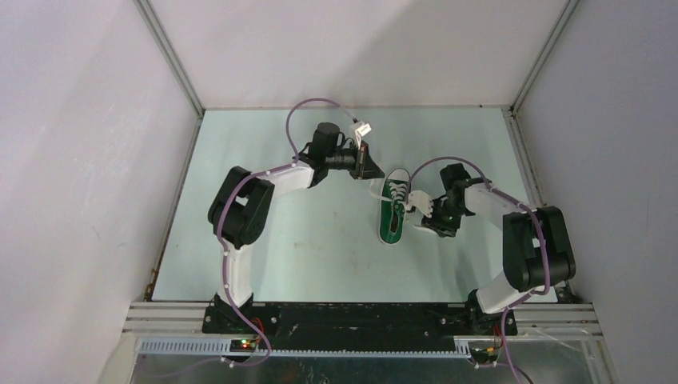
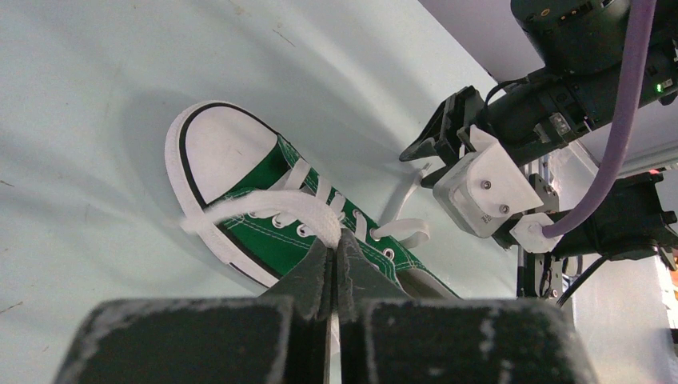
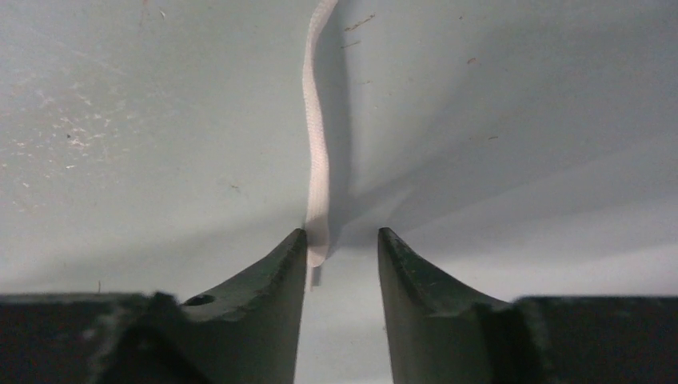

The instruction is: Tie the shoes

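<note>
The shoe [image 1: 394, 210], a green sneaker with a white toe cap, lies on the table between the two arms, toe toward the back. In the left wrist view my left gripper [image 2: 336, 240] is shut on a white lace [image 2: 264, 204] that loops over the shoe [image 2: 276, 240] near its toe. It hangs just behind and left of the toe [image 1: 368, 172]. My right gripper [image 3: 341, 236] is open, low over the table at the shoe's right side [image 1: 420, 222]. The free end of the other lace [image 3: 318, 160] lies between its fingers, close against the left one.
The table [image 1: 304, 240] is pale green, with white enclosure walls on three sides and metal corner posts. The right arm's wrist [image 2: 480, 184] hangs low beside the shoe's right side. Both arm bases sit at the near edge.
</note>
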Robot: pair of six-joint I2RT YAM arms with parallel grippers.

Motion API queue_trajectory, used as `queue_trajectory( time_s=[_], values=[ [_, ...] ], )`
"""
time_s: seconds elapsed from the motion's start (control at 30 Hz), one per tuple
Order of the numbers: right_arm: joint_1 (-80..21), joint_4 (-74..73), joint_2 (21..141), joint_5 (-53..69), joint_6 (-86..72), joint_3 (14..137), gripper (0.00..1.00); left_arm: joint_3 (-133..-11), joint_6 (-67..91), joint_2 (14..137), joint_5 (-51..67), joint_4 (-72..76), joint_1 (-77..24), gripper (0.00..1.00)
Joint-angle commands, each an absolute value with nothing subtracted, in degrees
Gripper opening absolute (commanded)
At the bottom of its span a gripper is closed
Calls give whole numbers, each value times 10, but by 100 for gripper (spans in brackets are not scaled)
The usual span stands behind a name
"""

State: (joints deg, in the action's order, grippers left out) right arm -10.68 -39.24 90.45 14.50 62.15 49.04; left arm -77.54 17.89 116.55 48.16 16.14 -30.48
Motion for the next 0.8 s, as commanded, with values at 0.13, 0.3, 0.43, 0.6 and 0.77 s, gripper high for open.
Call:
queue_trajectory(
  time_s=[0.13,0.3,0.43,0.6,0.77],
  values=[
    [-114,-306,902,102,628,462,0,-776,153,1124,487,152,-307,0],
    [-70,-349,849,183,549,581,0,-787,118,1121,514,128,-307,0],
    [-73,-376,813,238,513,684,0,-795,93,1124,522,106,-308,0],
    [-102,-366,791,296,477,722,0,-816,39,1122,531,62,-314,0],
    [-135,-346,798,327,416,750,0,-842,-4,1125,538,28,-318,1]
  ],
)
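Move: The free lace end lies right between the right hand's open fingertips, practically at the hand point. The shoe's middle is about 14 cm to that hand's left, 7 cm farther out and 2 cm higher; the left gripper's fingertips, still holding the other lace, are some 19 cm left, 14 cm ahead and 13 cm up. From the left hand, the free lace end lies about 14 cm back, 19 cm right and 13 cm down. Right fingers shut on the free lace end, then lift it about 20 cm, swinging forward and somewhat left. ##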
